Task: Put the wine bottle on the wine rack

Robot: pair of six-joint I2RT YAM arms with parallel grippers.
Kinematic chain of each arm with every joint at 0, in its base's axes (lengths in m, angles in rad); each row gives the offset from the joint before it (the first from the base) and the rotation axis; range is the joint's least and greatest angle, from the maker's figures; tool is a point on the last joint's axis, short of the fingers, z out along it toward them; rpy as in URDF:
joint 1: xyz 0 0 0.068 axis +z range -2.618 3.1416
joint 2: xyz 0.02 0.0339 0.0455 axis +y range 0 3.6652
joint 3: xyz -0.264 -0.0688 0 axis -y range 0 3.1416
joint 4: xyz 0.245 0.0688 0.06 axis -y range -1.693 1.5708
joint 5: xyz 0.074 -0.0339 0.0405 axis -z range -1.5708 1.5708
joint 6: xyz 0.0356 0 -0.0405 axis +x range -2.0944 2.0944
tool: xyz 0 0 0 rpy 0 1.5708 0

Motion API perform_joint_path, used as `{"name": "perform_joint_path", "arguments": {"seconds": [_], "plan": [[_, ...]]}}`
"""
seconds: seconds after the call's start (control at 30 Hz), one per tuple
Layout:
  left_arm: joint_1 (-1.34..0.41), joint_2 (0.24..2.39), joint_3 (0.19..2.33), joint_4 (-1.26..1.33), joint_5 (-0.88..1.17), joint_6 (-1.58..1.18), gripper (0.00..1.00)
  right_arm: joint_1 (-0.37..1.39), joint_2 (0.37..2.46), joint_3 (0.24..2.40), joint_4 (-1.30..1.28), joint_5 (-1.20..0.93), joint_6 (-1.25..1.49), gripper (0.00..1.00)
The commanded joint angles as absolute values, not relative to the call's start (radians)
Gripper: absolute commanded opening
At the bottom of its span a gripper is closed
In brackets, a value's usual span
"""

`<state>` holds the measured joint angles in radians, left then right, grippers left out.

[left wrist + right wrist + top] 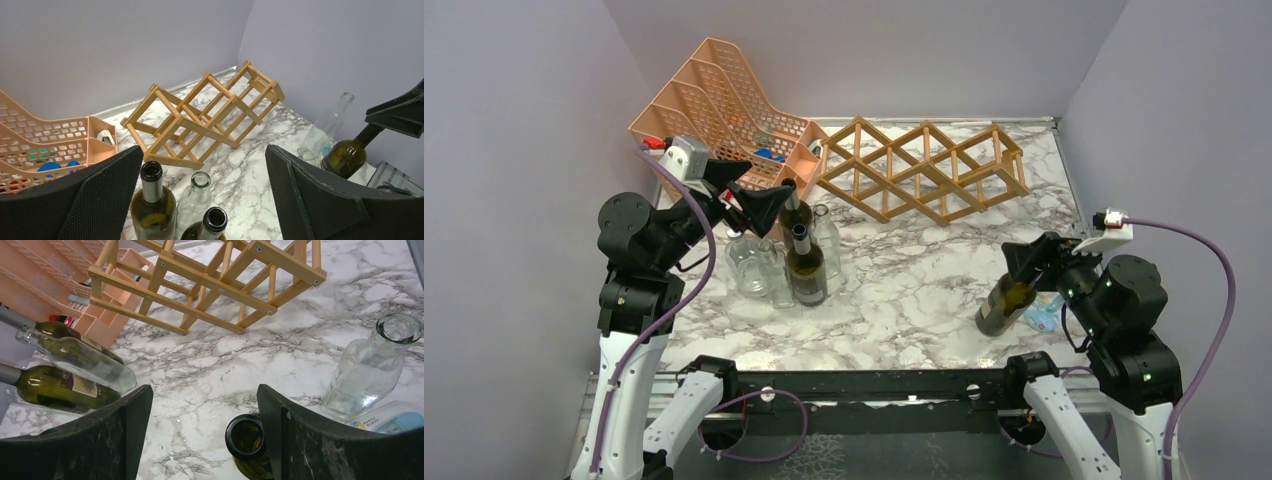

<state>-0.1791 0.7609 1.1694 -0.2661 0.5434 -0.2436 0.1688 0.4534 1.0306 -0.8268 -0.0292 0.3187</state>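
Note:
The wooden lattice wine rack (924, 170) lies at the back of the marble table; it also shows in the left wrist view (205, 117) and the right wrist view (210, 282). A dark green wine bottle (1004, 305) stands tilted at the right. My right gripper (1024, 262) is open around its neck; its mouth (247, 437) sits against the inner face of the right finger (300, 440). My left gripper (764, 190) is open and empty above a cluster of bottles (804, 265). Below it are two green bottles (152, 205) and a clear one (197, 197).
A peach perforated file organizer (724, 100) stands at the back left, touching the rack's left end. Clear glass jars (749, 265) stand by the left cluster. A clear glass bottle (372, 365) and a blue-and-white packet (400, 422) sit beside the right gripper.

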Motion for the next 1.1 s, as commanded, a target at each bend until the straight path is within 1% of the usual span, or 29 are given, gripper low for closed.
{"name": "perform_joint_path", "arguments": {"seconds": [0.0,0.1,0.23,0.4,0.6,0.77,0.83,0.9,1.0,1.07], "plan": [[-0.189,0.752,1.164,-0.228,0.58,-0.247,0.99,0.166,0.455,1.026,-0.783,-0.02,0.331,0.79],[-0.189,0.755,1.164,-0.227,0.58,-0.244,0.99,0.166,0.464,1.048,-0.792,0.012,0.321,0.79],[-0.189,0.752,1.162,-0.228,0.578,-0.242,0.99,0.165,0.457,1.022,-0.802,0.128,0.388,0.79],[-0.189,0.751,1.164,-0.231,0.578,-0.234,0.99,0.165,0.469,0.985,-0.787,0.247,0.448,0.83],[-0.19,0.752,1.165,-0.234,0.574,-0.23,0.99,0.166,0.458,0.918,-0.734,0.192,0.447,0.82],[-0.19,0.757,1.167,-0.233,0.572,-0.231,0.99,0.166,0.419,0.846,-0.675,0.114,0.411,0.74],[-0.191,0.757,1.169,-0.232,0.572,-0.235,0.99,0.165,0.409,0.825,-0.657,0.101,0.404,0.69],[-0.191,0.758,1.172,-0.229,0.574,-0.242,0.99,0.166,0.406,0.813,-0.645,0.092,0.396,0.62],[-0.192,0.762,1.169,-0.212,0.594,-0.261,0.99,0.165,0.414,0.814,-0.634,0.073,0.38,0.42],[-0.194,0.767,1.164,-0.19,0.614,-0.281,0.99,0.165,0.42,0.82,-0.627,0.06,0.365,0.26]]}}
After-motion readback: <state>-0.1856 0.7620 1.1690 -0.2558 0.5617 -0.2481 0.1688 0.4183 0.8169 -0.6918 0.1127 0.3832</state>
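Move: The wine bottle is right under the right gripper's open fingers: its middle is about 3 cm ahead, 1 cm to the right and 15 cm below, with the mouth just beneath the fingers. A glass bottle stands some 15 cm ahead and 12 cm right; a plastic bottle lies about 5 cm ahead and 12 cm right. The rack is roughly 32 cm ahead and 15 cm left. From the left gripper, the wine bottle is about 42 cm right, roughly level. Swing the right gripper about 3 cm to the right, turning it clockwise a little over 10 degrees, then sink some 5 cm while reaching slightly forward, so the wine bottle's neck comes centred between the fingers. Ease back left by about a centimetre and close the fingers to about half their starting gap, pinching the neck just below the mouth. ##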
